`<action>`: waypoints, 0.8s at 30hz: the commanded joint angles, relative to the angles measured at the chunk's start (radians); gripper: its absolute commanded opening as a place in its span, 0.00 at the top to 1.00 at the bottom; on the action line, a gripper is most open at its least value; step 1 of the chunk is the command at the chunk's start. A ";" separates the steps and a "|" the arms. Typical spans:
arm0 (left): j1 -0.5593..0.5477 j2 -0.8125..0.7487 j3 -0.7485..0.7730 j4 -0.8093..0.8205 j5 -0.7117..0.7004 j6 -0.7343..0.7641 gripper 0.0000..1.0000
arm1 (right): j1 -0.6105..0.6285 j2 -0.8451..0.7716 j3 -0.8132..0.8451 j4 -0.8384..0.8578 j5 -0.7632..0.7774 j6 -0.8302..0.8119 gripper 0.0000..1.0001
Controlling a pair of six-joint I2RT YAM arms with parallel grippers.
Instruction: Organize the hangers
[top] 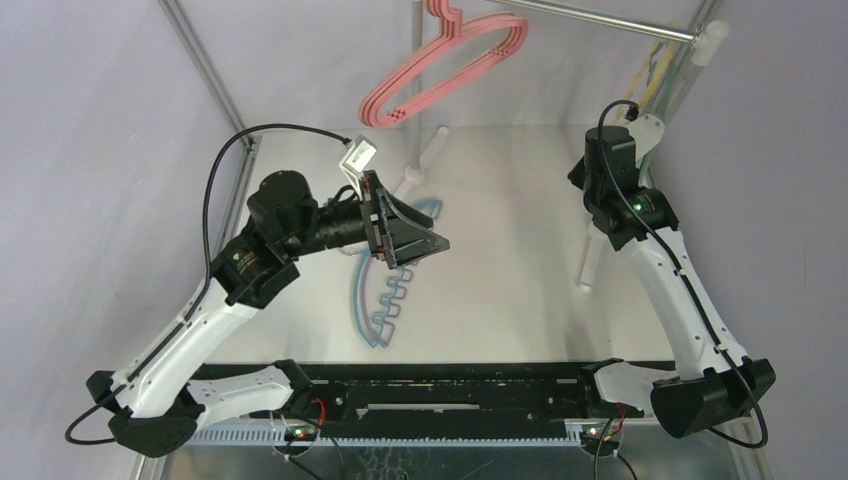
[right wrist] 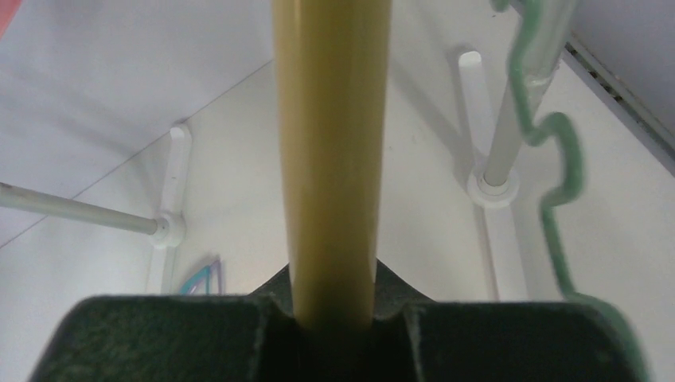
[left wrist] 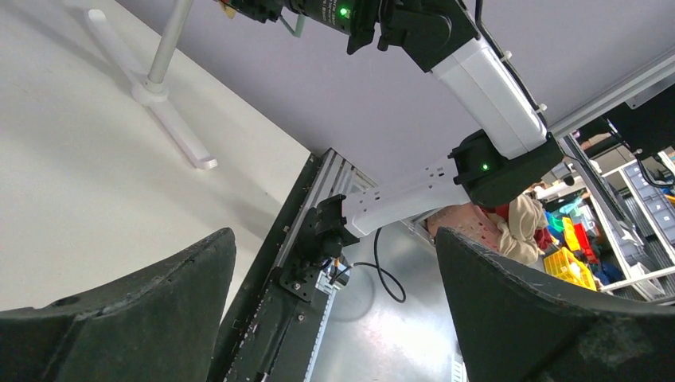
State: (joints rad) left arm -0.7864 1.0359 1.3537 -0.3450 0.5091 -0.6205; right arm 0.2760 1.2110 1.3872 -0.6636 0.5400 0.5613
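Several pink hangers (top: 450,70) hang from the grey rail (top: 600,20) at the back. Blue and purple hangers (top: 383,295) lie flat on the table, also seen small in the right wrist view (right wrist: 203,278). My left gripper (top: 435,243) hovers open over their upper end; its fingers (left wrist: 159,302) hold nothing. My right gripper (right wrist: 333,318) is shut on a yellow hanger (right wrist: 330,159) up by the rack's right pole (top: 690,60). A green wavy hanger (right wrist: 557,159) hangs just to its right. In the top view the yellow and green hangers (top: 655,70) show beside that pole.
The rack stands on white poles with cross feet (top: 590,265) on the table; the left pole (top: 415,90) rises behind my left gripper. A black rail (top: 450,395) runs along the near edge between the arm bases. Grey walls close in both sides.
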 commanded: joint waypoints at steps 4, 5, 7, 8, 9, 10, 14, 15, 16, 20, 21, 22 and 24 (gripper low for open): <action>0.013 -0.002 0.000 0.060 0.017 0.002 0.00 | -0.032 -0.030 -0.009 -0.013 -0.030 -0.002 0.61; 0.013 -0.001 -0.002 0.064 0.017 0.001 0.00 | -0.032 -0.031 -0.009 -0.028 -0.023 0.006 0.56; 0.013 0.001 -0.008 0.074 0.016 -0.004 0.00 | -0.032 -0.036 -0.010 -0.043 -0.003 0.015 0.49; 0.014 0.004 -0.009 0.078 0.017 -0.009 0.01 | -0.032 -0.043 -0.013 -0.045 0.003 0.018 0.46; 0.014 0.008 -0.011 0.083 0.018 -0.012 0.01 | -0.032 -0.054 -0.016 -0.046 0.008 0.015 0.43; 0.013 0.010 -0.011 0.087 0.020 -0.014 0.00 | -0.032 -0.065 -0.019 -0.047 0.008 0.014 0.41; 0.014 0.024 -0.012 0.098 0.026 -0.018 0.01 | -0.031 -0.105 -0.021 -0.070 -0.003 0.018 0.31; 0.015 0.029 -0.011 0.100 0.028 -0.018 0.00 | -0.030 -0.119 -0.020 -0.080 -0.007 0.020 0.28; 0.014 0.032 -0.010 0.101 0.030 -0.018 0.01 | -0.025 -0.133 -0.021 -0.090 -0.007 0.024 0.26; 0.014 0.050 -0.011 0.115 0.046 -0.022 0.01 | 0.019 -0.193 -0.021 -0.132 0.039 0.015 0.24; 0.015 0.054 -0.010 0.120 0.050 -0.025 0.01 | 0.025 -0.208 -0.020 -0.140 0.044 0.005 0.24; 0.015 0.058 -0.012 0.124 0.052 -0.025 0.00 | 0.031 -0.223 -0.020 -0.146 0.047 -0.001 0.23; 0.014 0.065 -0.017 0.131 0.057 -0.026 0.00 | 0.041 -0.251 -0.019 -0.158 0.056 -0.019 0.23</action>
State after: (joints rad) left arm -0.7780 1.0935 1.3537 -0.2863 0.5331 -0.6308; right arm 0.2943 1.0134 1.3598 -0.7918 0.5526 0.5713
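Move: The yellow hanger is already between the right fingers by its near side, its middle some 12 cm ahead and a few cm above the hand. The green hanger hangs about 5 cm right of the yellow one, also 12 cm ahead; the rail's right end is 12 cm ahead, 8 cm right and roughly 18 cm up. From the left hand, the yellow hanger lies about 30 cm ahead, 33 cm right and 8 cm lower. Let go of the yellow hanger beside the green one: ease the right hand down about 1 cm while opening the fingers to roughly three quarters, then draw it back towards the base about 6 cm, rising a few centimetres, with the hanger's edge left between the spread fingers. Hardly turn the wrist. ##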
